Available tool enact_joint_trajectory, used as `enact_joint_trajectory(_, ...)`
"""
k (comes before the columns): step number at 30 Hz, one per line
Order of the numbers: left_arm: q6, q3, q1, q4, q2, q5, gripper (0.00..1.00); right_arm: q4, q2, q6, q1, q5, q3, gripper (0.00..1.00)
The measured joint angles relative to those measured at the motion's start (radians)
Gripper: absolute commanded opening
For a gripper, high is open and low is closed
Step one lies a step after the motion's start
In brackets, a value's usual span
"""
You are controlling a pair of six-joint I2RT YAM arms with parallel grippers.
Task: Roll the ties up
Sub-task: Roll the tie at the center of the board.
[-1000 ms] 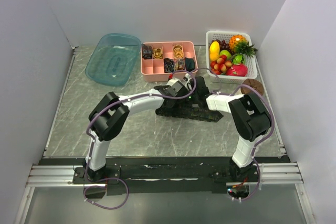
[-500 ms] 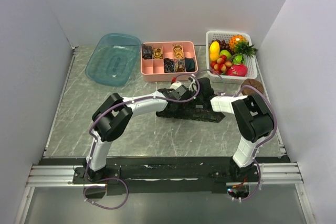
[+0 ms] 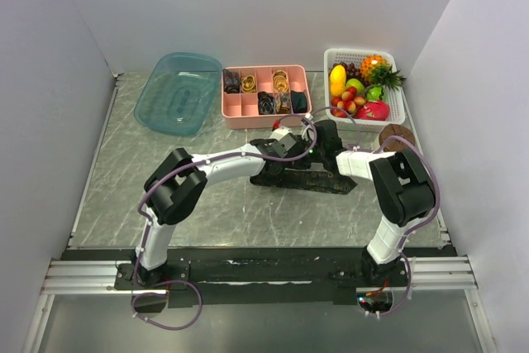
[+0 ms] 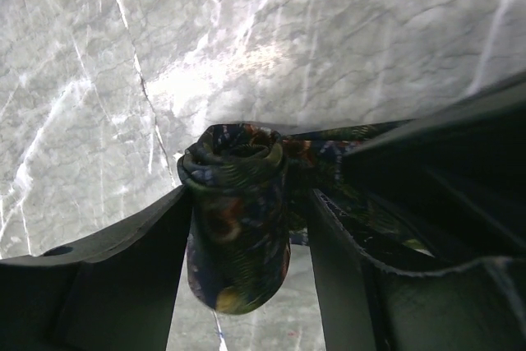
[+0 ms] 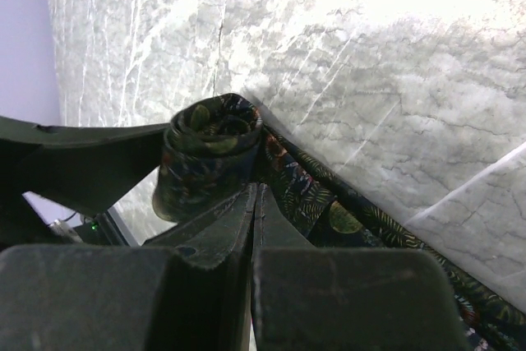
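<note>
A dark tie with a leaf print lies on the marble table, one end rolled into a coil and the rest trailing off as a flat strip. My left gripper is open around the coil, which touches one finger and has a gap to the other. My right gripper is shut, with nothing showing between its fingers, and its tips rest against the coil where the strip leaves it. From above, both grippers, left and right, meet over the dark tie.
A pink divided tray behind the grippers holds several rolled ties. A clear blue tub sits at back left. At back right stand a white fruit basket and a brown round object.
My left gripper's jaws have opened off the coil. Both wrists have shifted slightly toward the back right over the tie. The right gripper stays shut.
</note>
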State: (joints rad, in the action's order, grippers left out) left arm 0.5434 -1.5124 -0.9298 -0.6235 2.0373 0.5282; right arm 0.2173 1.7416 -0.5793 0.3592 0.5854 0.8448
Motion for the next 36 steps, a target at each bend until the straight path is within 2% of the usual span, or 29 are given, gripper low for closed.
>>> enact_joint_trajectory(16, 0.003, -0.013, -0.016, 0.018, -0.061, -0.027, 0.61, 0.000, 0.000, 0.000, -0.016, 0.007, 0.000, 0.00)
enact_joint_trajectory(36, 0.027, 0.072, -0.017, 0.237, -0.079, -0.251, 0.62, 0.008, -0.015, 0.001, -0.065, 0.012, -0.055, 0.00)
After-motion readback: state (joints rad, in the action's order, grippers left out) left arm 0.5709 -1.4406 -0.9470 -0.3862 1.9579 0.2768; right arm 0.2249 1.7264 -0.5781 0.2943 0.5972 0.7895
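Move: The rolled part of the tie lies between the left hand's open fingers, level ahead, about 1 cm left and 2 cm below. The loose tail's middle is some 13 cm to that hand's right and 1 cm back; the pink organizer stands about 21 cm straight ahead. From the right hand's shut fingertips the roll is about 5 cm left, level ahead and 3 cm below. Left hand, still open, lifts 3 cm, then sweeps right, 6 cm overall, tilting fingertips right; right hand backs off rightward. ##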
